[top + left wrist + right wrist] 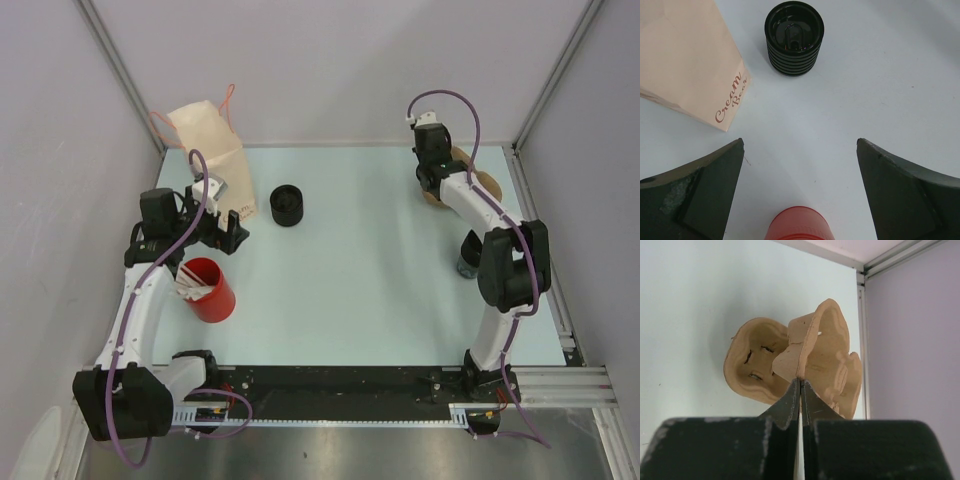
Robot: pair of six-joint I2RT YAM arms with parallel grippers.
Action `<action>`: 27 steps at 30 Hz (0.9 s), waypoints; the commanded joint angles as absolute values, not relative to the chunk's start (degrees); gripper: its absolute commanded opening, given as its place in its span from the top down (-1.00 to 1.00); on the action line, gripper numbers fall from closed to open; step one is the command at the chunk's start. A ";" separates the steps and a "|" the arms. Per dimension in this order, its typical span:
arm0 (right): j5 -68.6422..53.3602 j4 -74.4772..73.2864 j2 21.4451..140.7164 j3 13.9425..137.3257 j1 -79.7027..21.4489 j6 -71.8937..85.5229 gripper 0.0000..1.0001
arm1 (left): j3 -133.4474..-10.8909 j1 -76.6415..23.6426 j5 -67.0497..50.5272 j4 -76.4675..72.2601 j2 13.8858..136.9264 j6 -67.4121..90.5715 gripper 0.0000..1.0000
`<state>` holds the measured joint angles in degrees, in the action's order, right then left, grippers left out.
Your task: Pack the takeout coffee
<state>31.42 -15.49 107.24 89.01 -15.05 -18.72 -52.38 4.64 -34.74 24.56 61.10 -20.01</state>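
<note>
The black ribbed takeout coffee cup (287, 205) (794, 37) stands lidded and upright on the pale table. Left of it a beige "Cream Bean" paper bag (215, 160) (685, 60) stands at the back left. My left gripper (228, 232) (800, 142) hovers between bag and red cup, open wide, nothing between its fingers. At the back right a brown moulded cardboard cup carrier (485, 183) (820, 350) is tilted up on edge. My right gripper (432, 183) (800, 381) is shut on the carrier's upright middle wall.
A red cup (208, 290) (799, 225) holding white sticks stands just below the left gripper. A small dark object (465, 265) sits half hidden under the right arm's elbow. Grey walls close in at the back and on both sides, and a metal rail (545, 250) runs along the right edge.
</note>
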 commanded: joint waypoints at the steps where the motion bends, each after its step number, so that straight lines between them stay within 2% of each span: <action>1: 35.77 -8.10 103.27 88.95 -17.13 -23.89 1.00 | -52.47 5.01 -35.95 22.94 60.38 -21.18 -0.99; 5: 36.12 -9.14 105.90 90.00 -19.33 -28.91 1.00 | -52.47 5.01 -35.95 22.85 60.56 -21.27 -0.99; 27: 33.93 -14.50 111.62 90.09 -22.76 -28.04 1.00 | -52.47 5.01 -36.21 22.76 60.73 -21.27 -0.99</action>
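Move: The right hand, raised off the table, still pinches the rim of the tilted coffee holder; a second holder section shows beneath it, its middle about 5 cm ahead, 3 cm right and 8 cm below. The clear cup stands roughly 22 cm back, 3 cm right and 12 cm below. From the idle left hand, that lower section lies some 22 cm ahead, 54 cm right and 10 cm below. Leftwards in a swing of about 4.5 cm, the right hand takes the pinched holder across above the table, first rising some 2 cm and then sinking about 4. Its left side rolls down around 10 degrees while it yaws slightly counter-clockwise; the shut fingers keep their pinch on the rim. ##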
